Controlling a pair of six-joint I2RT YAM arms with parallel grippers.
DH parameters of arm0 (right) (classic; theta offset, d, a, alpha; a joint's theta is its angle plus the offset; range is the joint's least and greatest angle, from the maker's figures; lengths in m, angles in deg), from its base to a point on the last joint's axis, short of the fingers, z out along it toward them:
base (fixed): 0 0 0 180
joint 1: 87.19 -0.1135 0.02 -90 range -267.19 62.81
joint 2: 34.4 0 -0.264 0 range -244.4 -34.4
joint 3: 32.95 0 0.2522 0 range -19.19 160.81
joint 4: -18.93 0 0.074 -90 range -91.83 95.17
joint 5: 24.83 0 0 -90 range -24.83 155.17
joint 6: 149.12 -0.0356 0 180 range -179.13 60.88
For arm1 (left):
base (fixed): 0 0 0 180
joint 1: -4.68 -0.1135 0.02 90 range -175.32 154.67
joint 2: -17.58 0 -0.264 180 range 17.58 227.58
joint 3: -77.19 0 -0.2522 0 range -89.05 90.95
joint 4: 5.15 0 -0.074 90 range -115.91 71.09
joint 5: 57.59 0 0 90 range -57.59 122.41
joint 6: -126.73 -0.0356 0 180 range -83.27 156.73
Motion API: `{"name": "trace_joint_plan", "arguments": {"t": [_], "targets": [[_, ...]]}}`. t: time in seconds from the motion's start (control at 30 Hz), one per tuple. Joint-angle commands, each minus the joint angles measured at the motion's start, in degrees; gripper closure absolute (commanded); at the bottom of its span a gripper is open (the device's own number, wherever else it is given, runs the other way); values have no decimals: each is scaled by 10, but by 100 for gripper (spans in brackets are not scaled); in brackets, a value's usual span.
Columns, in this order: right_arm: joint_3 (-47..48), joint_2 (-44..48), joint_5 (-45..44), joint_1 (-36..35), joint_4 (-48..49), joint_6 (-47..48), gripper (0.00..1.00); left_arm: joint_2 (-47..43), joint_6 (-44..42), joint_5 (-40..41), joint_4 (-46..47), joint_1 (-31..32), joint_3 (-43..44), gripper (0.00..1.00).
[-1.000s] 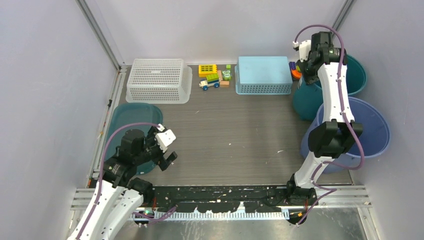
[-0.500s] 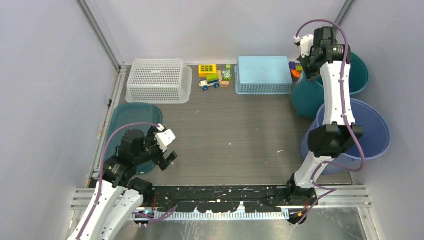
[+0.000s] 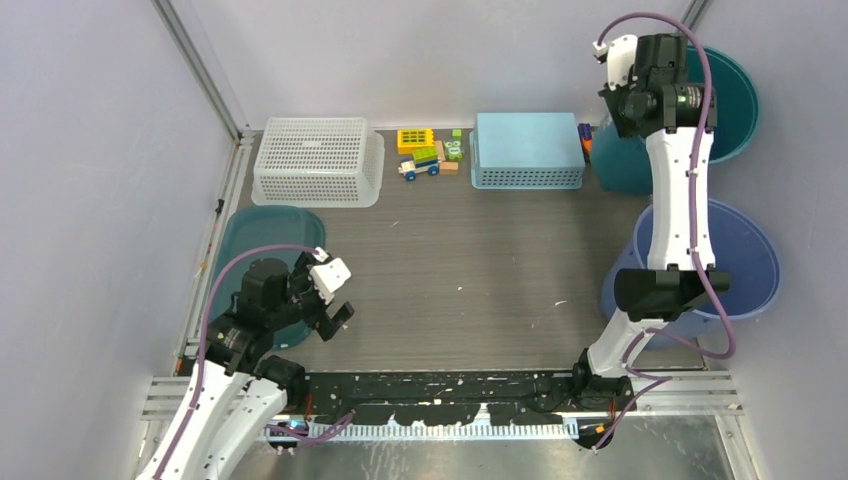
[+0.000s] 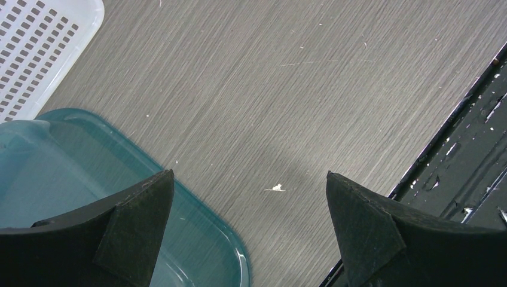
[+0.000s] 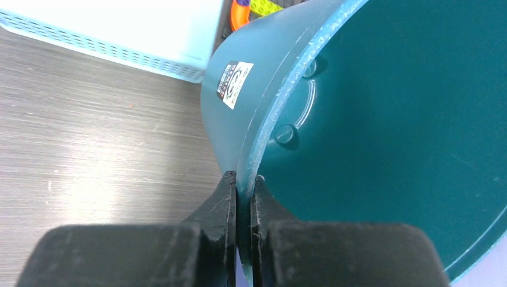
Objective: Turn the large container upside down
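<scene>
The large container (image 3: 728, 100) is a dark teal bucket at the far right corner, lifted and tilted, its open mouth facing the camera. My right gripper (image 3: 624, 120) is shut on its rim at the left side. The right wrist view shows the gripper (image 5: 244, 182) pinching the thin rim, one finger outside the wall and one inside the container (image 5: 388, 119). My left gripper (image 3: 338, 300) hangs open near the front left, over the table beside a flat teal lid (image 3: 262, 235). In the left wrist view the gripper (image 4: 248, 179) holds nothing.
A periwinkle bucket (image 3: 752, 262) stands at the right, just in front of the lifted one. Along the back are a white basket (image 3: 318, 160), toy blocks with a small truck (image 3: 428, 152), and an upturned light blue basket (image 3: 527, 148). Side walls stand close.
My right gripper has finished closing on the teal bucket's rim and has raised it up and back to the right, tilting it. The left arm has not moved.
</scene>
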Motion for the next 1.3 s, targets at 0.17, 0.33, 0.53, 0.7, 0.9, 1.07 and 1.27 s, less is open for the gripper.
{"name": "trace_joint_plan", "arguments": {"t": [0.17,0.33,0.53,0.7,0.9,1.07,1.27], "targets": [[43,129,15,-168,67,-47,99,-7,4,-9,19,-8,-2,0],[20,177,187,-181,71,-129,99,-5,4,-9,19,-11,-2,0],[-164,262,376,-181,170,-239,99,-8,4,-10,21,-16,-3,0],[-254,292,498,-181,235,-320,99,-3,4,-10,21,-18,-3,0],[-341,314,586,-181,316,-404,99,-3,4,-10,21,-23,-3,0],[-474,338,645,-181,482,-521,99,-3,5,-11,22,-27,-3,0],[-598,336,663,-181,604,-596,99,-1,6,-9,22,-31,-2,0]]}}
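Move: The right hand already holds the large teal container raised by its rim; the open mid-table it is taken to lies some 34 cm left, 12 cm back and 36 cm below. The upturned light blue basket is about 15 cm ahead, 14 cm left; the toy blocks 15 cm ahead, 38 cm left, both over 30 cm below. The purple bin stands 20 cm back, 15 cm right. From the left hand, mid-table is about 13 cm ahead, 29 cm right, 16 cm below. Keeping the rim, right hand arcs about 30 cm left and back towards mid-table, rolling left-side-up some 70 degrees. ##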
